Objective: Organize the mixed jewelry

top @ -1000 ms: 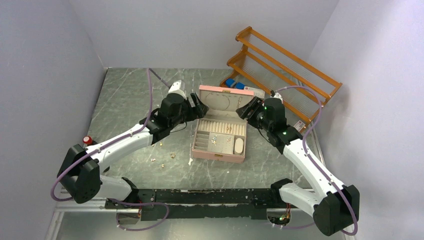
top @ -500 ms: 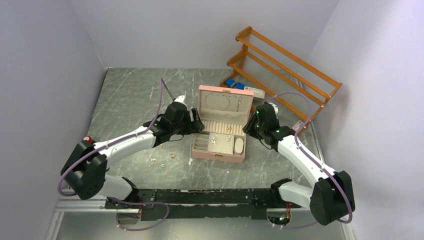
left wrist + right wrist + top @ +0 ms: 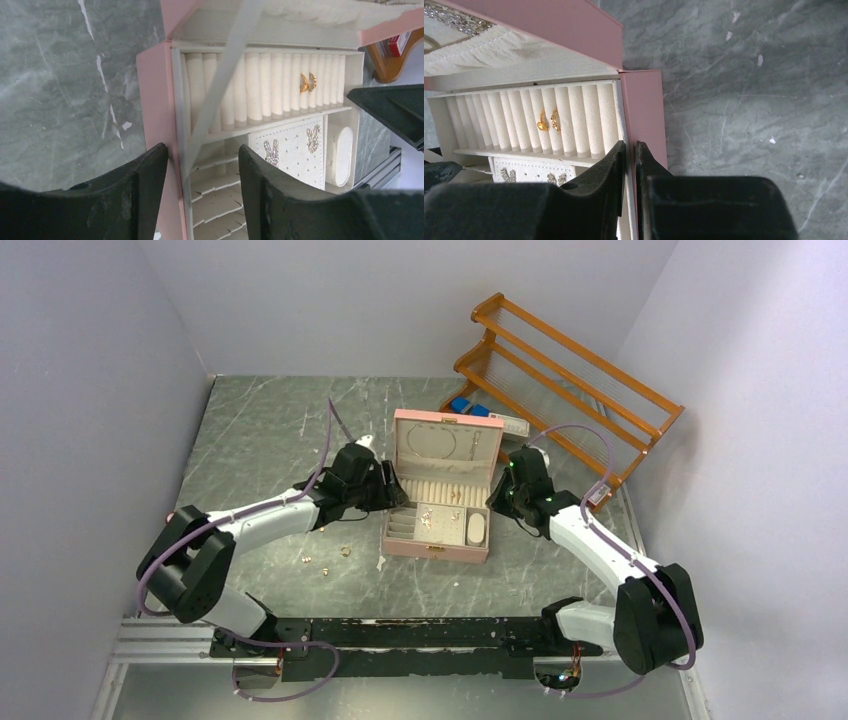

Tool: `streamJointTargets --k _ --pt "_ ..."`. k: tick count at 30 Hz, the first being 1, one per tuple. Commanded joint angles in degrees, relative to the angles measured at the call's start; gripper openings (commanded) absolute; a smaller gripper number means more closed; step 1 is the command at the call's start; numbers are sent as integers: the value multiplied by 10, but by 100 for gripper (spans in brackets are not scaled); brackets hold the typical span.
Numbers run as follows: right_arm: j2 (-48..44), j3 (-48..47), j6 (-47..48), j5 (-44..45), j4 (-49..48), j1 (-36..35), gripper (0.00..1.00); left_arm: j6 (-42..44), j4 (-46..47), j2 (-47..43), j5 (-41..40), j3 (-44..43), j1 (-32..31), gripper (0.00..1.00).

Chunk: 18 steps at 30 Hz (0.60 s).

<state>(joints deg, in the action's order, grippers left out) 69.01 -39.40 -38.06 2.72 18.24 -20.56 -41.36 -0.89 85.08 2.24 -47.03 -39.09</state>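
The pink jewelry box (image 3: 436, 549) lies open at mid-table. Several tiny gold rings (image 3: 345, 551) lie loose on the table to its left. Two gold earrings (image 3: 306, 81) sit in the ring rolls, also in the right wrist view (image 3: 548, 120). Sparkly studs (image 3: 271, 151) sit on the white pad. My left gripper (image 3: 202, 165) is open and straddles the box's left wall (image 3: 155, 100); it also shows in the top view (image 3: 393, 497). My right gripper (image 3: 630, 150) is shut on the box's right wall (image 3: 644, 110); it also shows in the top view (image 3: 497, 502). A thin loop shows faintly in the lid (image 3: 441, 446).
An orange wooden rack (image 3: 570, 370) stands at the back right, with a small blue thing (image 3: 462, 405) and a white packet (image 3: 510, 423) at its foot. Walls close in the table on the left, back and right. Bare marble (image 3: 260, 430) lies left of the box.
Both grippers have come down and inward from the lid's height to the box's side walls. The right one now pinches the right wall. The box has not moved.
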Motion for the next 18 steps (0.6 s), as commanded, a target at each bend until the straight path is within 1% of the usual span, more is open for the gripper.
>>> streamJointTargets --k 1,4,7,9,11,13,15,18 --pt "20 -5 -5 -44 -65 0 13 -23 81 20 84 11 27 57" --pt "20 -9 -8 -43 -72 0 14 -32 95 25 91 14 40 56" --pt "10 -12 -10 -33 -62 0 18 -24 72 17 74 9 44 57" --pt "-5 -15 -12 -16 -46 0 28 -14 38 4 49 3 44 62" --pt "-24 -23 -11 18 -24 -1 39 -4 -10 -16 15 -4 44 72" --pt "-43 -37 -7 56 10 -3 45 6 -61 -47 -19 -8 44 80" --pt "-61 -50 6 86 28 -10 48 10 -109 -74 -68 -11 44 84" --pt "-79 -70 33 110 36 -33 48 7 -164 -114 -115 -9 44 84"
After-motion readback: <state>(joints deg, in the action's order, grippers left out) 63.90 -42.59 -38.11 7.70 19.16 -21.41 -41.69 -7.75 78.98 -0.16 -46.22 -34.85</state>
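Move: The open jewelry box sits between the hands, each already at one of its side walls with a finger either side. Its middle is about 9 cm right and 2 cm back of the left hand, about 10 cm left and 2 cm back of the right hand, roughly 3 cm below both. The gold rings in the rolls lie 12 cm right and 1 cm ahead of the left hand, the white oval case 3 cm left and 4 cm back of the right. The box is nudged forward by its side walls, both hands going about 1 cm forward and slightly left together. Then the fingers open and let go: the left hand draws away some 3.5 cm to the left while rising 2 cm, and the right hand lifts about 4.5 cm, drifting right, its fingers tipping up some 8 degrees. ##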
